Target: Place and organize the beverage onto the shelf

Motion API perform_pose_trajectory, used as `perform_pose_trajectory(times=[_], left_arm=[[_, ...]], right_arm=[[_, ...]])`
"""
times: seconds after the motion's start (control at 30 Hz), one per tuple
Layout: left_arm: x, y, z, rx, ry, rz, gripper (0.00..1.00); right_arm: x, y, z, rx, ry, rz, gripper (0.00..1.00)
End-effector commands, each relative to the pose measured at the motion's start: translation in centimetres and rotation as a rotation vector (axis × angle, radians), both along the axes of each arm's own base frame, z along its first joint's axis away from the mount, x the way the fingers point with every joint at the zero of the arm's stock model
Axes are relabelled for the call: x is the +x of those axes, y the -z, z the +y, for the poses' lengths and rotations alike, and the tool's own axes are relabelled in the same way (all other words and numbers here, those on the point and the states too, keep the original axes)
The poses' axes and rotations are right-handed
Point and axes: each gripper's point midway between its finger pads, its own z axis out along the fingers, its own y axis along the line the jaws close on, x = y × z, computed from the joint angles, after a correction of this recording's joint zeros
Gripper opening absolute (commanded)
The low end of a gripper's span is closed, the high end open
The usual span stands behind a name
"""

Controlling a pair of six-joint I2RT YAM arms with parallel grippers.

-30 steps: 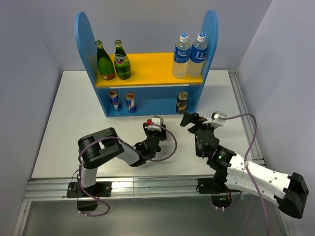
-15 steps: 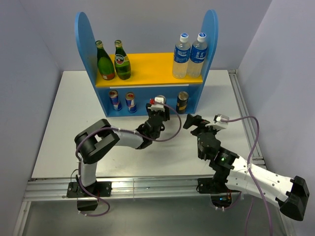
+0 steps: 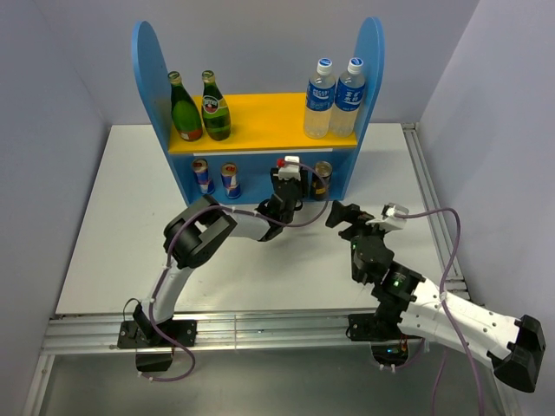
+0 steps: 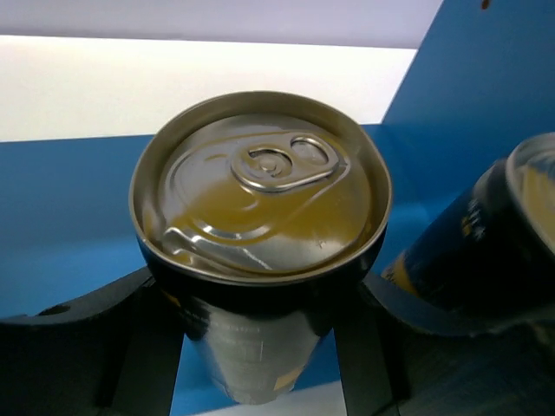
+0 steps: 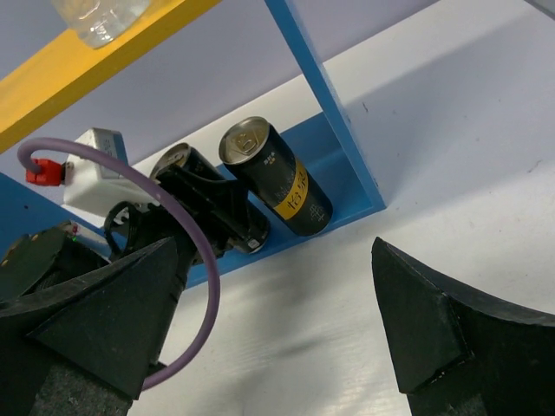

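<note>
My left gripper (image 3: pixel 292 180) reaches into the lower level of the blue shelf (image 3: pixel 147 78), shut on a dark brown-gold can (image 4: pixel 260 234) with a silver top; a finger presses each side of it. A second dark can (image 3: pixel 323 179) stands just to its right, also seen as the dark can (image 4: pixel 499 238) and the dark can (image 5: pixel 277 178). Two slim blue-and-silver cans (image 3: pixel 201 176) (image 3: pixel 230 179) stand at the lower left. Two green bottles (image 3: pixel 185 108) (image 3: pixel 214 107) are on the yellow board. My right gripper (image 3: pixel 349 217) (image 5: pixel 273 334) hovers open over the table before the shelf, holding nothing.
Two clear water bottles (image 3: pixel 319 100) (image 3: pixel 349 97) with blue labels stand on the right of the upper board. The shelf's right panel (image 3: pixel 368 61) is close to the standing dark can. A purple cable (image 5: pixel 195 251) loops from the left wrist. White table (image 3: pixel 113 217) extends left.
My left arm has stretched forward from the middle of the table into the shelf's lower level, carrying the dark can next to the standing one. The right arm has barely shifted.
</note>
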Motion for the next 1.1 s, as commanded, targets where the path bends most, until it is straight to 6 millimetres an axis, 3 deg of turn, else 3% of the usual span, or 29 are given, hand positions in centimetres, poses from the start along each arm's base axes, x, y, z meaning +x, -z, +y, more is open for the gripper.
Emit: perform_pose_trajectory(times=[0.0, 0.07, 0.1, 0.17, 0.3, 0.6, 0.97, 1.0, 1.07], left_arm=[[1.1, -4.3, -2.3, -0.146, 0.038, -0.064, 0.00], [1.2, -3.9, -2.6, -0.153, 0.042, -0.058, 0.10], [1.2, -3.9, -2.7, -0.153, 0.047, -0.058, 0.35], [1.2, -4.0, -2.8, -0.156, 0.048, -0.058, 0.53], [1.3, -4.0, -2.4, -0.139, 0.027, -0.057, 0.99], [-0.2, -4.3, -0.8, -0.122, 0.011, -0.051, 0.99], [-4.4, -5.0, 1.4, -0.102, 0.019, -0.050, 0.99], [-5.2, -4.3, 1.7, -0.086, 0.015, -0.037, 0.99], [-6.3, -5.5, 2.1, -0.105, 0.022, -0.049, 0.99]], right_arm=[[-0.3, -0.2, -0.8, 0.023, 0.030, -0.018, 1.00], [-0.3, -0.1, -0.8, 0.022, 0.030, -0.018, 1.00], [-0.3, -0.1, -0.9, 0.026, 0.031, -0.019, 1.00], [-0.4, 0.0, -0.8, 0.027, 0.028, -0.018, 1.00], [-0.4, 0.1, -0.9, 0.032, 0.030, -0.015, 1.00], [-0.4, 0.4, -0.9, 0.041, 0.032, -0.014, 1.00], [0.0, 1.5, -0.4, 0.024, 0.041, 0.009, 1.00], [0.0, 1.7, -0.5, 0.021, 0.044, 0.014, 1.00], [0.0, 1.8, -0.4, 0.021, 0.046, 0.018, 1.00]])
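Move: My left hand already holds the second dark can upright on the lower shelf; the place for it is only about 1 cm ahead and 2 cm to the right. The other dark can stands level with my left hand, roughly 9 cm to its right, and the nearer red-blue can about 20 cm to its left. From my open right hand, the held can is some 18 cm ahead, 12 cm to the left and 8 cm lower. I nudge the held dark can about 1.5 cm right and slightly forward with my left hand, towards the other dark can, then spread the fingers from their grip to fully open. Hand still pointing forward, I back out of the shelf some 6 cm, drifting about 3 cm left and rising slightly at the end. My empty right hand sinks about 2 cm. ##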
